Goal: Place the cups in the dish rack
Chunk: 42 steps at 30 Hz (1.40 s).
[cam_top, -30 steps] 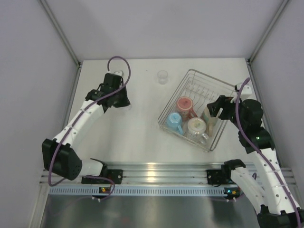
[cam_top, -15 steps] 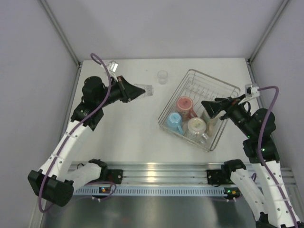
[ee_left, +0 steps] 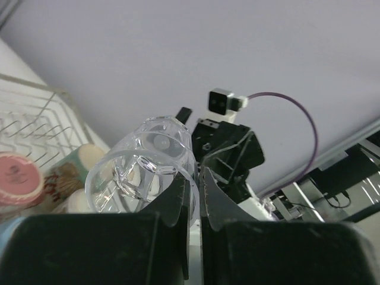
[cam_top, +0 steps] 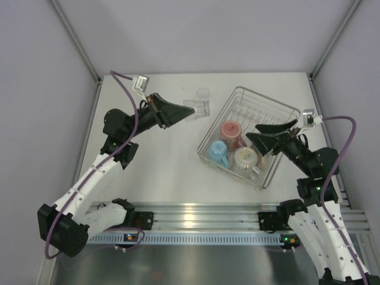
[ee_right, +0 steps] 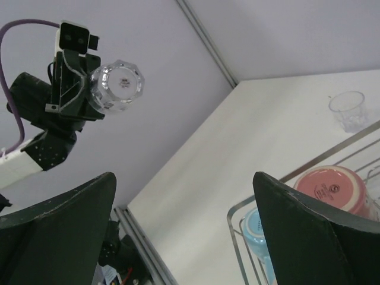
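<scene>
My left gripper (cam_top: 187,111) is shut on the rim of a small clear glass (cam_top: 199,109), held on its side in the air left of the dish rack (cam_top: 268,176). In the left wrist view the glass (ee_left: 139,169) lies left of the pinching fingers (ee_left: 178,199). A second clear glass (cam_top: 203,94) stands on the table behind it. Inside the rack sit a pink cup (cam_top: 230,132), a light blue cup (cam_top: 218,152) and a cream patterned cup (cam_top: 244,158). My right gripper (cam_top: 260,132) hangs open and empty above the rack's right side.
A tan mug (cam_top: 263,149) leans at the rack's right edge, under the right fingers. The rack's plate slots (cam_top: 256,113) fill its far half. Walls close in on the table at both sides and the back. A metal rail (cam_top: 202,215) runs along the near edge.
The left arm lifted the clear glass off the table and carried it right toward the rack. The right gripper opened wide, rose from the tan mug and tilted up.
</scene>
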### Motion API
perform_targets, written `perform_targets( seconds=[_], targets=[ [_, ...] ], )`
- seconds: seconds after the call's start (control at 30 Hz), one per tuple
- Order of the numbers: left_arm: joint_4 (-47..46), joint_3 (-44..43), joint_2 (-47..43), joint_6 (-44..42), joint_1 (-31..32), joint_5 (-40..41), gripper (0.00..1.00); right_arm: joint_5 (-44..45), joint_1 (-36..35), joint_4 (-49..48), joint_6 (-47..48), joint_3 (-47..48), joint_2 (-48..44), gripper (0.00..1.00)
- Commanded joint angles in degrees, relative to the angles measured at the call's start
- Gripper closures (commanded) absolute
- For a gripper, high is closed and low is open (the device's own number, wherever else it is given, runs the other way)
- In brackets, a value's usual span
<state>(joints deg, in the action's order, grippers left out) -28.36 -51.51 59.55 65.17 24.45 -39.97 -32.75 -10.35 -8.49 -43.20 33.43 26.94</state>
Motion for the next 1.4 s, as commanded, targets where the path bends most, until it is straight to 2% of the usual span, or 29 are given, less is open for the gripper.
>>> perform_targets(
  seconds=[0.0,0.2,0.4,0.57,0.9,1.07,1.27,1.37],
  targets=[
    [-16.89,0.18,0.74,6.81,3.40,1.64,1.00,-2.84,0.33,-12.33,-5.57,-1.70,-0.31,0.01],
    [-29.98,2.37,2.94,12.08,7.89,5.42,1.00,-3.02,-1.16,-17.61,-8.04,-2.85,0.66,0.01],
    [-34.03,1.94,7.86,13.76,11.06,7.09,1.00,-2.23,-2.57,-19.46,-7.08,1.63,2.67,0.01],
    [-40.89,0.88,12.78,16.92,13.17,7.44,1.00,-1.97,-3.97,-21.04,-6.90,4.18,5.22,0.01],
    [-41.78,-0.70,16.47,16.22,16.16,8.67,1.00,1.11,-9.16,-21.57,-4.09,7.26,10.67,0.04],
    [-41.78,-1.23,17.70,15.96,17.30,8.50,1.00,4.27,-15.13,-21.39,-0.66,8.49,14.18,0.06],
    [-41.78,-0.26,17.71,15.61,18.18,8.85,1.00,7.70,-21.29,-21.92,2.15,9.46,16.65,0.17],
    [-41.78,0.00,17.27,15.43,18.27,8.68,1.00,9.28,-22.69,-23.50,2.07,8.50,16.57,0.31]
  ],
)
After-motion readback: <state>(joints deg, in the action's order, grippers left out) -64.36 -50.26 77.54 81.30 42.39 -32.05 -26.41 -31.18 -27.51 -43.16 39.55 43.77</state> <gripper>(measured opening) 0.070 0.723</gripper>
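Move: The left gripper already holds a clear glass by its rim, the glass's middle about 3 cm to its right and 2 cm ahead; it is taking it to the open right gripper, roughly 22 cm right, 3 cm back and 6 cm lower. From the right hand the glass is some 19 cm left, 5 cm ahead and 5 cm higher. Below that hand by about 27 cm stand the pink cup, 15 cm ahead and 4 cm left, and the blue cup, 6 cm ahead and 10 cm left. Rightward and a little back, about 9 cm in all, the left hand carries the glass towards the right gripper, rising first, then dipping, with its fingers tilting up and swinging clockwise some 20 degrees. The right hand climbs around 5 cm, then reaches left 8 cm, turning counter-clockwise, and its wide-open fingers start closing around the glass's base end. ##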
